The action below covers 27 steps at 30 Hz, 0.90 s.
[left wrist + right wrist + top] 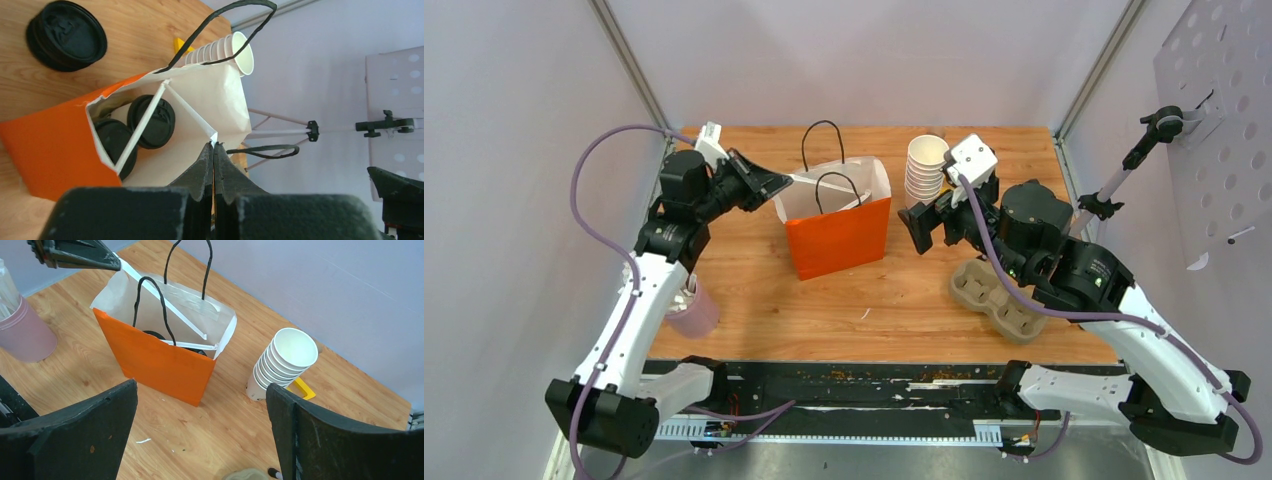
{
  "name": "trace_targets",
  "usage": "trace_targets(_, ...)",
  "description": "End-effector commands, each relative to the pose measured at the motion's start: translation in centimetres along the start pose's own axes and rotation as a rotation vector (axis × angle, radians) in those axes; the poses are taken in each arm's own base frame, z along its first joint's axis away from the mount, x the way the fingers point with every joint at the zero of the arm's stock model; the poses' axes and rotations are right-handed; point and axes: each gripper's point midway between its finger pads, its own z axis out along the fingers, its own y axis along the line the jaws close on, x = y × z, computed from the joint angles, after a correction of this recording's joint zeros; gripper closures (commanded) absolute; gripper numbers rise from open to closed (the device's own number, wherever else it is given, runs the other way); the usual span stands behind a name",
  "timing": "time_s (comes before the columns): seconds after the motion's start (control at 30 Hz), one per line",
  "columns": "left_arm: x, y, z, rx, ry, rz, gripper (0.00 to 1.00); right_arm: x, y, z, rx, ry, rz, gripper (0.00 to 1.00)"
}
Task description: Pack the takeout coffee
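The orange paper bag (839, 240) stands upright and open in the middle of the table. Two takeout coffee cups sit inside it, and the left wrist view shows their black lids (151, 121) (114, 146) side by side. In the right wrist view one lid (154, 334) peeks over the bag's front wall (160, 357). My left gripper (776, 183) is shut on the end of a thin white straw, holding it over the open bag. Just right of the bag, my right gripper (927, 226) hangs open above the table with nothing between its fingers (201, 386).
A tall stack of lidless white cups (926, 166) stands behind the right gripper, with a yellow piece (303, 388) at its foot. A cardboard cup carrier (997, 296) lies at front right. A pale pink cup (692, 311) stands front left. Spare black lids (66, 34) lie beside the bag.
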Motion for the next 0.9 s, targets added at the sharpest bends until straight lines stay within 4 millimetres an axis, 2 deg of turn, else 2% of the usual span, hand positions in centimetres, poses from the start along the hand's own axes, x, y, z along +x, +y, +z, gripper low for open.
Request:
trace_targets(0.0,-0.8,-3.4,1.5,0.151,-0.008,0.01,1.0,-0.9,-0.4,-0.3,0.017,-0.027,0.03,0.0)
trace_targets(0.07,-0.2,-2.9,2.4,0.147,0.027,-0.002,0.98,-0.8,-0.4,-0.2,0.017,-0.022,0.037,0.0)
trace_targets(0.1,0.0,-2.7,2.8,0.151,0.039,-0.003,0.94,-0.7,-0.3,-0.1,0.016,-0.02,0.039,0.0)
trace_targets(0.23,-0.1,-1.7,2.6,0.065,0.051,0.05,0.6,-0.5,-0.1,0.2,0.012,-0.001,0.038,0.0)
trace_targets(0.37,-0.7,-1.6,1.4,-0.02,0.072,0.136,0.45,0.4,0.2,0.5,0.011,0.031,0.052,0.0)
trace_targets(0.4,-0.8,-1.8,1.0,-0.028,0.08,0.17,0.34,0.7,0.3,0.6,0.009,0.04,0.061,0.0)
trace_targets(0.43,-1.0,-1.9,0.5,-0.044,0.084,0.197,0.11,1.0,0.4,0.6,0.007,0.051,0.071,0.0)
trace_targets(0.47,-1.4,-2.0,-0.1,-0.069,0.082,0.221,0.02,1.5,0.6,0.7,0.005,0.068,0.083,0.0)
trace_targets(0.57,-2.0,-2.1,-2.0,-0.134,0.081,0.292,0.0,2.8,1.6,0.8,-0.018,0.114,0.151,0.0)
trace_targets(0.67,-2.5,-3.4,-4.2,-0.138,0.071,0.363,0.0,3.6,2.7,0.8,-0.049,0.143,0.223,0.0)
trace_targets(0.87,-2.2,-5.4,-9.5,-0.133,0.049,0.455,0.0,4.1,3.3,0.9,-0.034,0.158,0.373,0.0)
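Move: The left fingers hold the end of a wrapped straw just over the bag's left end; the bag's middle lies about 9 cm to the right, level ahead, and 15 cm lower, with another straw already inside. The black lids stand some 16 cm ahead and 5 cm right, the straw cup 16 cm back and 26 cm left. From the right hand the bag is 12 cm ahead, 15 cm left, 20 cm below. The left hand carries the straw about 3 cm forward-right and 2 cm down into the bag's mouth, its fingers opening wide to let go, then backs out about 8 cm up, 5 cm back and 4 to 5 cm left, rolling its left side up some 20 degrees. The right hand, empty and open, sinks about 4 to 5 cm beside the bag, tipping down roughly 15 degrees. ##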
